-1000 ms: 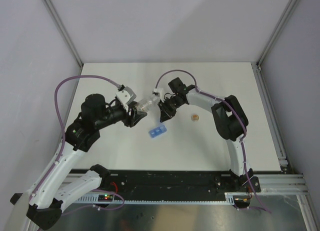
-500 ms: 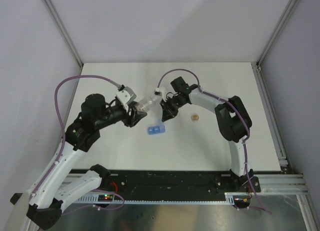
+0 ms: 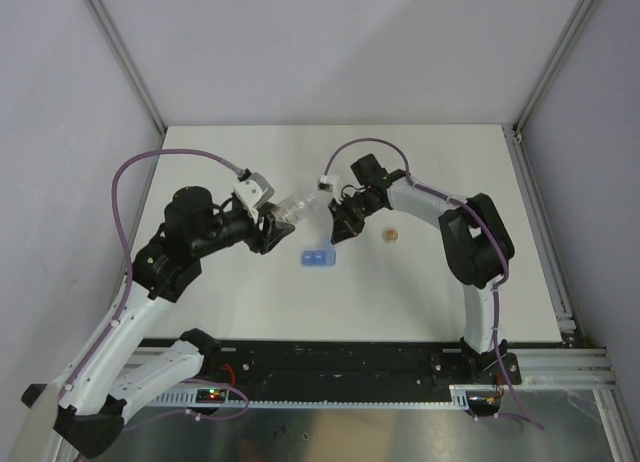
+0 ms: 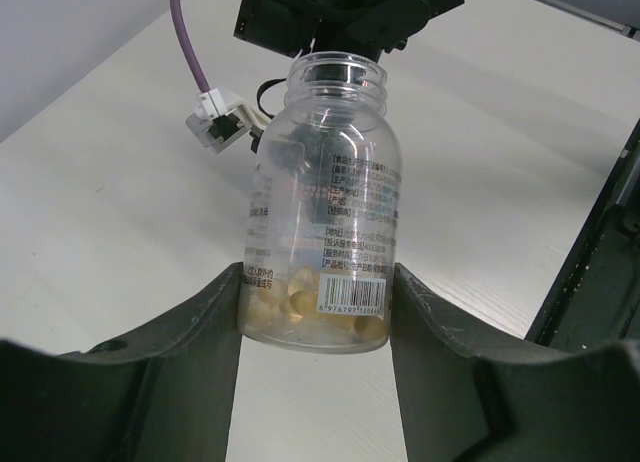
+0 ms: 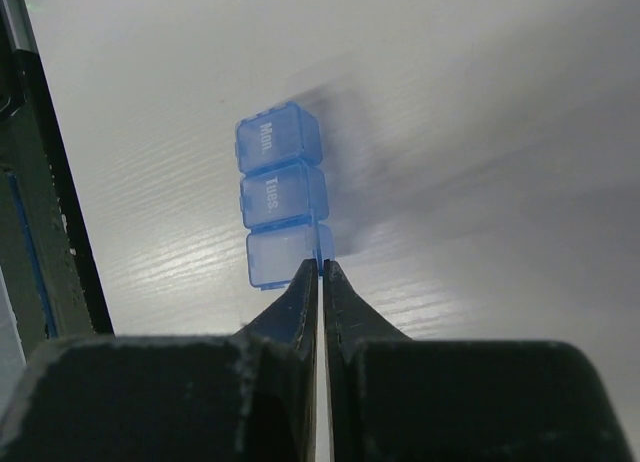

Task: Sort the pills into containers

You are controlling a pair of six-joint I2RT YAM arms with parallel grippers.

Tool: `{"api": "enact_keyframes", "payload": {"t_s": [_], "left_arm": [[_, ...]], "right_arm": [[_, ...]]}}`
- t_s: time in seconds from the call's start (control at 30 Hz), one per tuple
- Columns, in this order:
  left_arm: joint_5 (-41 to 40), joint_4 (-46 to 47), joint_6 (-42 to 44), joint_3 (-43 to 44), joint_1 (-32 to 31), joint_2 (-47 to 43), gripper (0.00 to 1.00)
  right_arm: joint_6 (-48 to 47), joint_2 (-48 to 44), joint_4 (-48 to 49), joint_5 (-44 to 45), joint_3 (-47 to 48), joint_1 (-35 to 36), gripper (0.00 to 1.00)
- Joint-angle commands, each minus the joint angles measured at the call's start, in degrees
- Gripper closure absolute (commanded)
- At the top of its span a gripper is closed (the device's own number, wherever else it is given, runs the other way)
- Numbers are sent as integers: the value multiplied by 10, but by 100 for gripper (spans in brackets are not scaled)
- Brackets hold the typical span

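The containers (image 3: 318,258) are a blue translucent strip of three lidded compartments (image 5: 278,197), lying on the table between the arms. My right gripper (image 3: 333,240) (image 5: 321,264) is shut, its tips pinching a thin blue tab on the edge of the nearest compartment. My left gripper (image 3: 270,225) (image 4: 318,282) is shut on the base of a clear, uncapped bottle (image 3: 290,209) (image 4: 325,182). The bottle's mouth points toward the right arm. Pale amber pills (image 4: 310,307) lie in its bottom.
A small orange-brown round thing (image 3: 390,235) lies on the white table (image 3: 420,172) right of the right gripper. Grey walls close in the table at the back and sides. A purple cable and white connector (image 4: 222,125) hang beside the bottle.
My right gripper has closed and moved slightly right, on the edge of the blue strip. The strip has turned from tilted to level and shifted slightly right. The left arm and bottle have stayed put.
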Motion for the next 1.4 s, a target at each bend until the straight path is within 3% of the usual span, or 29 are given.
{"api": "enact_keyframes", "payload": {"t_s": [0.0, 0.53, 1.0, 1.37], "left_arm": [[-5, 18, 6, 4, 4, 2, 100], [-3, 37, 5, -16, 5, 6, 100], [2, 60, -3, -28, 3, 20, 100], [1, 64, -5, -36, 4, 26, 100]], "right_arm": [[1, -45, 22, -3, -16, -9, 99], [61, -122, 135, 28, -140, -32, 100], [140, -220, 289, 73, -276, -42, 100], [182, -229, 314, 94, -313, -44, 100]]}}
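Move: The blue pill container hangs on or stands under the right fingertips, which already pinch its end lid; its middle is about 4 cm left, 3 cm back and 4 cm below that hand. The bottle cap lies some 13 cm right, 3 cm ahead and 5 cm below. The bottle, in the left hand, is roughly 7 cm left, 7 cm back and 22 cm above. From the left hand, the container is about 7 cm ahead, 5 cm right and 27 cm below. The pill container, its end lid still pinched in the shut right fingers, is carried or dragged about 5 cm to the right towards the bottle cap, the wrist swinging it some 20 degrees clockwise on the way. Meanwhile the left hand keeps its grip on the pill bottle and sinks a couple of centimetres, easing slightly forward. ##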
